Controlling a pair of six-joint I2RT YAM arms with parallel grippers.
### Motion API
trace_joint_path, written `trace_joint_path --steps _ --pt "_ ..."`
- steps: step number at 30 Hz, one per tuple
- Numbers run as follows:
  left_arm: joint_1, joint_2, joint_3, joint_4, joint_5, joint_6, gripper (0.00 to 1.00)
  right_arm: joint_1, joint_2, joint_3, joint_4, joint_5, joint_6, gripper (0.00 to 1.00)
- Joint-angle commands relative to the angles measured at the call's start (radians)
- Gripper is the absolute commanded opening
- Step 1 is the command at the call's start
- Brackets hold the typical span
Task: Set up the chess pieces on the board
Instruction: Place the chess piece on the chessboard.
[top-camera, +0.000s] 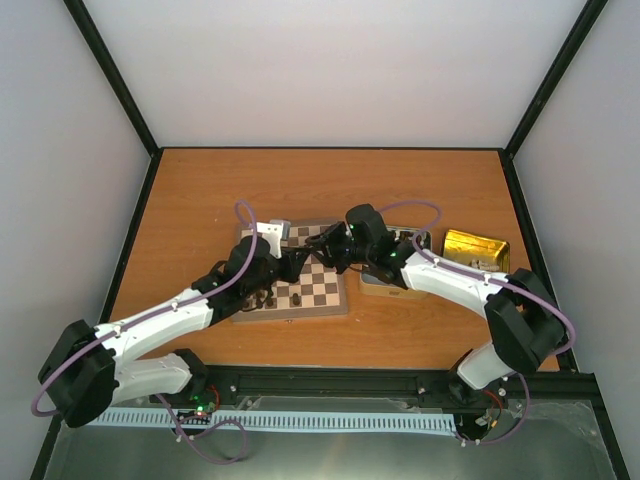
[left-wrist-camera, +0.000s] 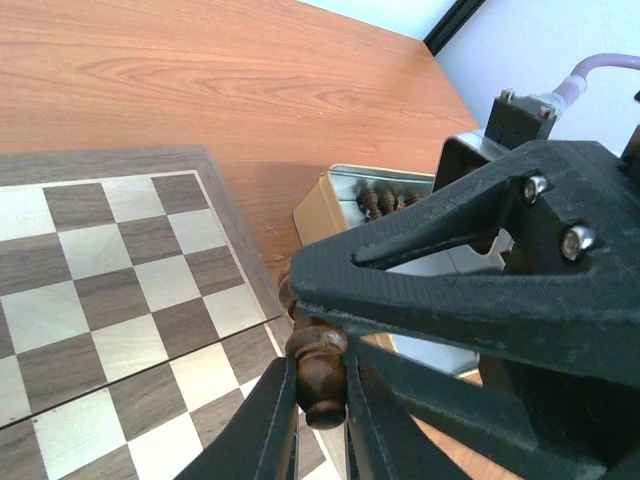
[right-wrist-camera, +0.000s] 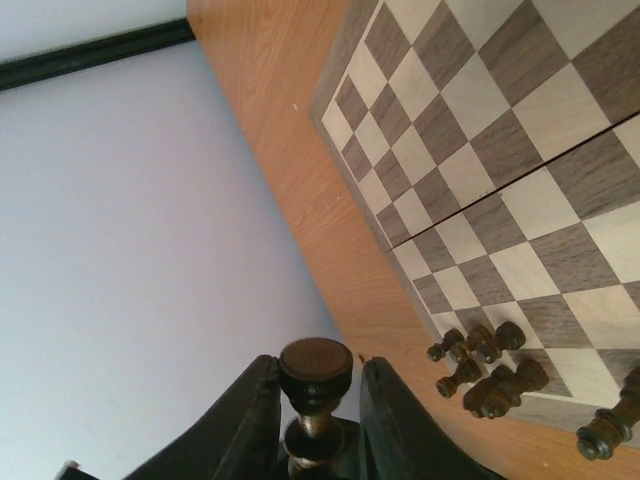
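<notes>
My left gripper (left-wrist-camera: 320, 362) is shut on the rounded head end of a dark brown chess piece (left-wrist-camera: 318, 385), held in the air above the board (left-wrist-camera: 120, 280). My right gripper (left-wrist-camera: 500, 260) reaches in from the right, its fingers lying over the same piece. In the right wrist view the piece's round base (right-wrist-camera: 316, 362) stands between the right gripper (right-wrist-camera: 318, 372) jaws, which are slightly open with a thin gap on one side. From above, both grippers, left (top-camera: 290, 263) and right (top-camera: 335, 255), meet over the board (top-camera: 320, 295).
Several dark pieces (right-wrist-camera: 490, 370) stand along the board's near edge (top-camera: 285, 297). A tan wooden box holding more dark pieces (left-wrist-camera: 385, 200) sits right of the board, under my right arm (top-camera: 380, 285). A gold tin (top-camera: 476, 250) lies further right.
</notes>
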Motion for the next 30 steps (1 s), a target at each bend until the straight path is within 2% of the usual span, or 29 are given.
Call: trace_joint_path --steps 1,3,4,6,8,13,17,24,30 --pt "0.002 -0.013 0.08 -0.052 -0.03 0.053 0.03 0.017 0.018 0.024 0.005 -0.024 -0.031 0.33" --pt "0.002 -0.007 0.123 -0.146 -0.025 0.07 0.02 0.011 0.02 0.03 -0.005 -0.015 -0.088 0.53" --pt "0.002 -0.001 0.15 -0.207 -0.017 0.083 0.02 0.005 0.02 0.037 -0.028 -0.006 -0.131 0.59" --pt "0.002 0.022 0.208 -0.361 -0.009 0.117 0.02 -0.008 0.01 0.048 -0.077 0.025 -0.217 0.68" --pt "0.003 0.054 0.263 -0.525 0.004 0.171 0.02 -0.029 -0.021 0.047 -0.131 0.057 -0.282 0.71" --pt "0.006 0.157 0.391 -0.877 -0.053 0.257 0.02 -0.061 -0.133 -0.002 -0.254 0.212 -0.413 0.73" --pt "0.008 0.234 0.497 -1.02 -0.048 0.278 0.02 -0.066 -0.194 -0.034 -0.344 0.323 -0.454 0.73" --pt "0.011 0.385 0.568 -1.107 -0.079 0.328 0.02 -0.068 -0.235 -0.072 -0.363 0.35 -0.471 0.73" --pt "0.012 0.476 0.593 -1.119 -0.077 0.346 0.02 -0.068 -0.228 -0.073 -0.361 0.342 -0.485 0.73"
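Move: The dark chess piece is shared at the handover, right between both hands' finger pads. From the left hand, the empty spot for it on the near rank lies about 4 cm back, 5 cm left and 14 cm below. A lone standing piece borders it, 4 cm back and 2 cm left of that hand; the group of six centres 3 cm back, 10 cm left. From the right hand, the tray's middle is some 20 cm right, 6 cm ahead and 17 cm down. Down and to the left the left hand swings the piece towards the gap on the near rank, after a slight lift: about 9 cm lower, 5 cm left and a little back, its wrist tipping over 50 degrees until the shut fingers point nearly straight down. The right hand opens wide, comes free and withdraws some 10 cm right towards the tray, tipping its fingers further down. ##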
